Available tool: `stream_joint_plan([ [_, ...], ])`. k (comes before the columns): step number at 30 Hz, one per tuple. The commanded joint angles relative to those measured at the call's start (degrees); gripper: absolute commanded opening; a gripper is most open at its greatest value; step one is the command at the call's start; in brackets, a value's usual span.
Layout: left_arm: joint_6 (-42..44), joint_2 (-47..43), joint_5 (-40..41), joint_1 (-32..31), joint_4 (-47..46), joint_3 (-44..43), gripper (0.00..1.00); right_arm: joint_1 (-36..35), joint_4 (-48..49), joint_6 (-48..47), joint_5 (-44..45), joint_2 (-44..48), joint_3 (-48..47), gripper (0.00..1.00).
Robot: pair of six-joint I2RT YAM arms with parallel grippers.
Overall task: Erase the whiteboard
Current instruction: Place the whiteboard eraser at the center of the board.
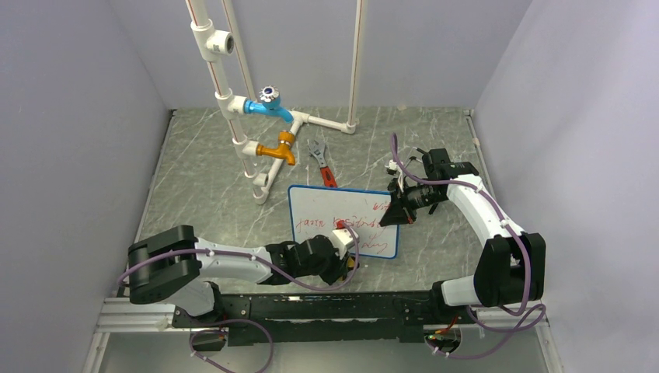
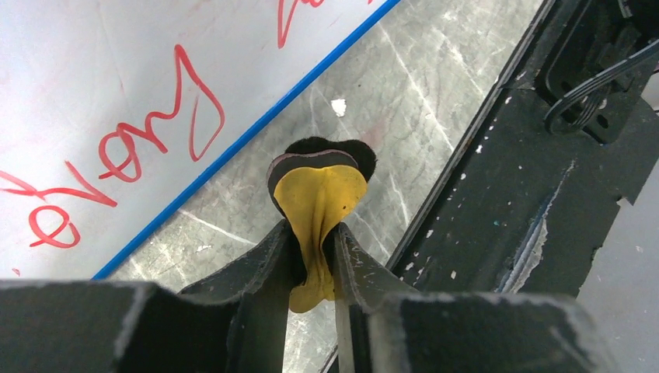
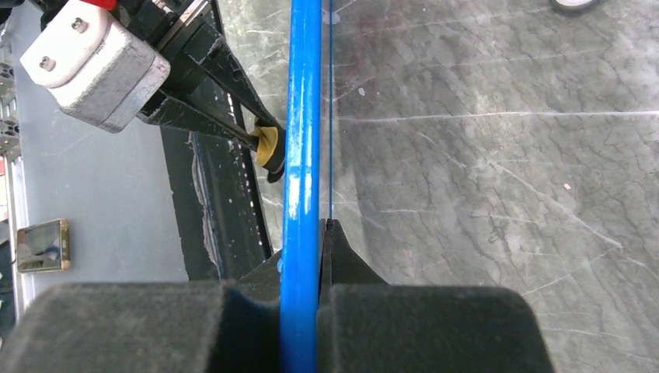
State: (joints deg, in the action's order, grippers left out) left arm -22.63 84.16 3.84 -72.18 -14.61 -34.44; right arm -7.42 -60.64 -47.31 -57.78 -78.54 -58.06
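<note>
The whiteboard point(image 1: 326, 208) lies mid-table, a white face in a thin blue frame, with red handwriting point(image 2: 148, 132) across it. My right gripper point(image 1: 398, 208) is shut on the board's right edge; in the right wrist view the blue frame point(image 3: 301, 116) runs between its fingers point(image 3: 342, 260). My left gripper point(image 1: 350, 263) is at the board's near edge, just off the frame. It is shut on a small yellow and black eraser pad point(image 2: 319, 190), which bulges out past the fingertips point(image 2: 272, 245). That pad point(image 3: 268, 146) is clear of the frame, with a strip of bare table between them.
A white pipe rig with a blue tap point(image 1: 268, 107) and an orange tap point(image 1: 278, 149) stands at the back left of the board. A red-handled wrench point(image 1: 322, 165) lies behind the board. A black rail point(image 1: 311, 307) runs along the near table edge. Grey walls enclose three sides.
</note>
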Motion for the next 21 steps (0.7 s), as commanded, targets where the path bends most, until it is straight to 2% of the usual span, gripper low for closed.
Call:
stream_joint_plan([
  [1,-1.1,0.6,2.0,-0.5,0.4,-2.3,0.31,0.1,0.3,-0.6,2.8,0.4,0.1,0.0],
  [3,-1.2,0.7,2.0,-0.5,0.5,-2.4,0.42,0.0,0.2,-0.6,2.8,0.4,0.1,0.0],
  [9,-1.2,-1.6,1.8,-0.5,-0.1,-1.6,0.6,0.0,0.1,-0.7,2.8,0.4,0.1,0.0],
  [16,0.4,-10.4,0.9,0.0,-0.1,1.1,0.63,0.1,0.3,-0.8,3.2,0.5,0.1,0.0],
  [21,0.5,-22.0,-7.1,6.0,-0.8,7.2,0.79,0.2,-0.9,-3.7,5.0,-0.1,-1.5,0.0],
])
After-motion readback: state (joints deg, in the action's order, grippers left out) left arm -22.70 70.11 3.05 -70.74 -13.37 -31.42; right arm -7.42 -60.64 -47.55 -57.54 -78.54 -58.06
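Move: The eraser is still pinched in the left fingertips, its middle about 1 cm below the hand and 1 cm to its right. The tilted whiteboard's middle is some 7 cm ahead, 2 cm left and 7 cm higher; the table's front edge runs about 7 cm back, straight behind, and a white scrap lies 4 cm to the right and 1 cm ahead, 2 cm down. For the right hand, which holds the board, the eraser is about 8 cm back, 10 cm left and 10 cm down. The left hand lets go of the eraser on the bare strip of table between the whiteboard's lower edge and the table's front edge, sinking about half a centimetre as its fingers spread from nearly shut to about three-quarters open. Then it lifts almost straight up off the eraser, slowly at first and then fast, some 6 cm with a slight drift left at the end and the fingers tipping about 10 degrees nearer level, while the right hand stays still and keeps the board's right edge pinched. ##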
